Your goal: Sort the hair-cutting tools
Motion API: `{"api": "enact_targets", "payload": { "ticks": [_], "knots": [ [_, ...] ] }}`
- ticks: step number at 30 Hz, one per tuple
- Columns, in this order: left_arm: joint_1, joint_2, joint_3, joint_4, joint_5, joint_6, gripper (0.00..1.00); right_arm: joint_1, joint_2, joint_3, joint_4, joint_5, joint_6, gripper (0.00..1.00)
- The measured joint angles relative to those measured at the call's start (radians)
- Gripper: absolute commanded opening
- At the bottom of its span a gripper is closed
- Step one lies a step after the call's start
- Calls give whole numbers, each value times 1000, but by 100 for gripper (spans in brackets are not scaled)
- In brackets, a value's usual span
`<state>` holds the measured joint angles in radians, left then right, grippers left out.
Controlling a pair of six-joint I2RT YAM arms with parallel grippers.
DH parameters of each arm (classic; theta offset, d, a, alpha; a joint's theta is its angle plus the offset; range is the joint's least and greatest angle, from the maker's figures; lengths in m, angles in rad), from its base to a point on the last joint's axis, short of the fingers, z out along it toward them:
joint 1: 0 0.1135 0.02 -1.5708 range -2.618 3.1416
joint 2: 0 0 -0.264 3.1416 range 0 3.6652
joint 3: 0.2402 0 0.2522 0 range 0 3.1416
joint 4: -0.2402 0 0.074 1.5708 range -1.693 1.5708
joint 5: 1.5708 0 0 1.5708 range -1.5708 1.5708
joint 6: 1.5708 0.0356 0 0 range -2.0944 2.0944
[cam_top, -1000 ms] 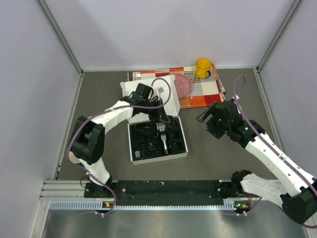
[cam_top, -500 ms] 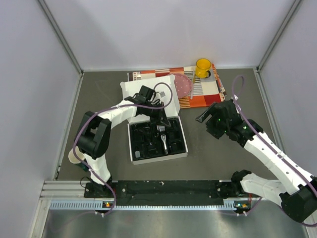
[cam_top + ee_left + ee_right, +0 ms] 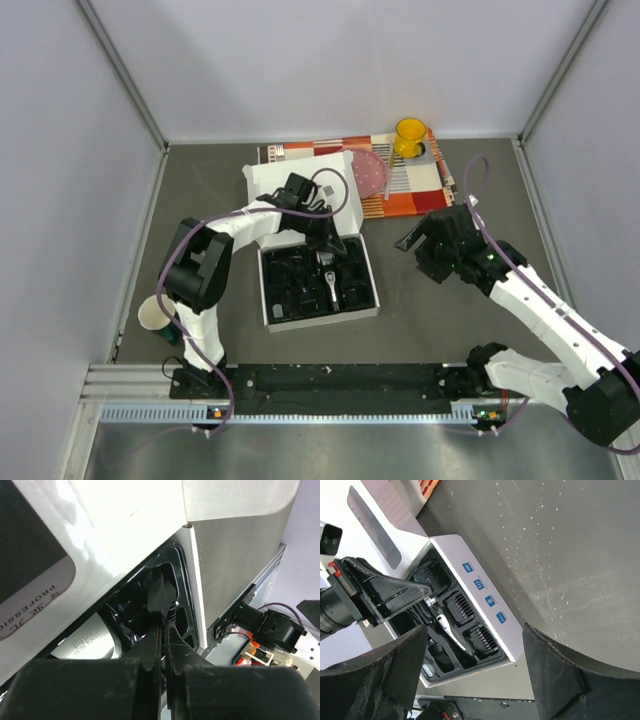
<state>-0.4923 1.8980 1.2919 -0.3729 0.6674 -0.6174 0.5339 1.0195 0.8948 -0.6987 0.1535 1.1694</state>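
The white box (image 3: pixel 268 300) with its black tray lies in the middle of the table. The black-and-silver clipper (image 3: pixel 328 282) rests in the tray's centre, and black guard combs (image 3: pixel 462 605) fill slots beside it. My left gripper (image 3: pixel 325 240) is shut, tips down at the tray's far edge by the clipper's head. In the left wrist view a thin black piece (image 3: pixel 161 592) stands right at the tips of that gripper (image 3: pixel 162 622); I cannot tell whether it is pinched. My right gripper (image 3: pixel 412 240) hovers open and empty to the right of the box.
The box's white lid (image 3: pixel 270 185) lies behind the tray. A patterned mat (image 3: pixel 405 185) at the back carries a pink disc (image 3: pixel 372 172) and a yellow cup (image 3: pixel 409 136). A pale paper cup (image 3: pixel 155 314) stands by the left arm's base.
The left arm's elbow has swung away from the near left, uncovering the paper cup, while its gripper stays at the tray's far edge. The right gripper has barely shifted.
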Motion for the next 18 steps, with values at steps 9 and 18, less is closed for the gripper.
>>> {"api": "enact_targets", "payload": {
  "ticks": [9, 18],
  "knots": [
    [0, 29, 2, 16, -2, -34, 0, 0, 3, -24, 2, -10, 0, 75],
    [-2, 40, 2, 29, 0, -37, 40, 0, 4, -31, 1, -17, 0, 75]
  ]
}}
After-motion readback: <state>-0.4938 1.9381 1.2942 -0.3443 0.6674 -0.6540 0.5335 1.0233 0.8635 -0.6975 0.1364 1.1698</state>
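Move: The left hand holds the black comb at the mouth of the box's far right pocket; the pocket's middle lies about 2 cm to its right, level fore and aft, and roughly 3 cm below. The second comb sits some 5 cm back and 3 cm right, the third about 11 cm back and 4 cm right, the white trimmer about 8 cm back and 2 cm left, all around 4 cm lower. From the right hand that pocket is about 15 cm left, 3 cm ahead and 11 cm below. The left hand, tilted with its fingers pointing right and down, sinks about 1 cm with the black comb still pinched in its tips, lowering it into the far right pocket, and near the end, almost at a standstill, its fingers start to part, opening to about a quarter to let go of the comb. The open, empty right hand sinks a little over 1 cm beside the box, touching nothing. ##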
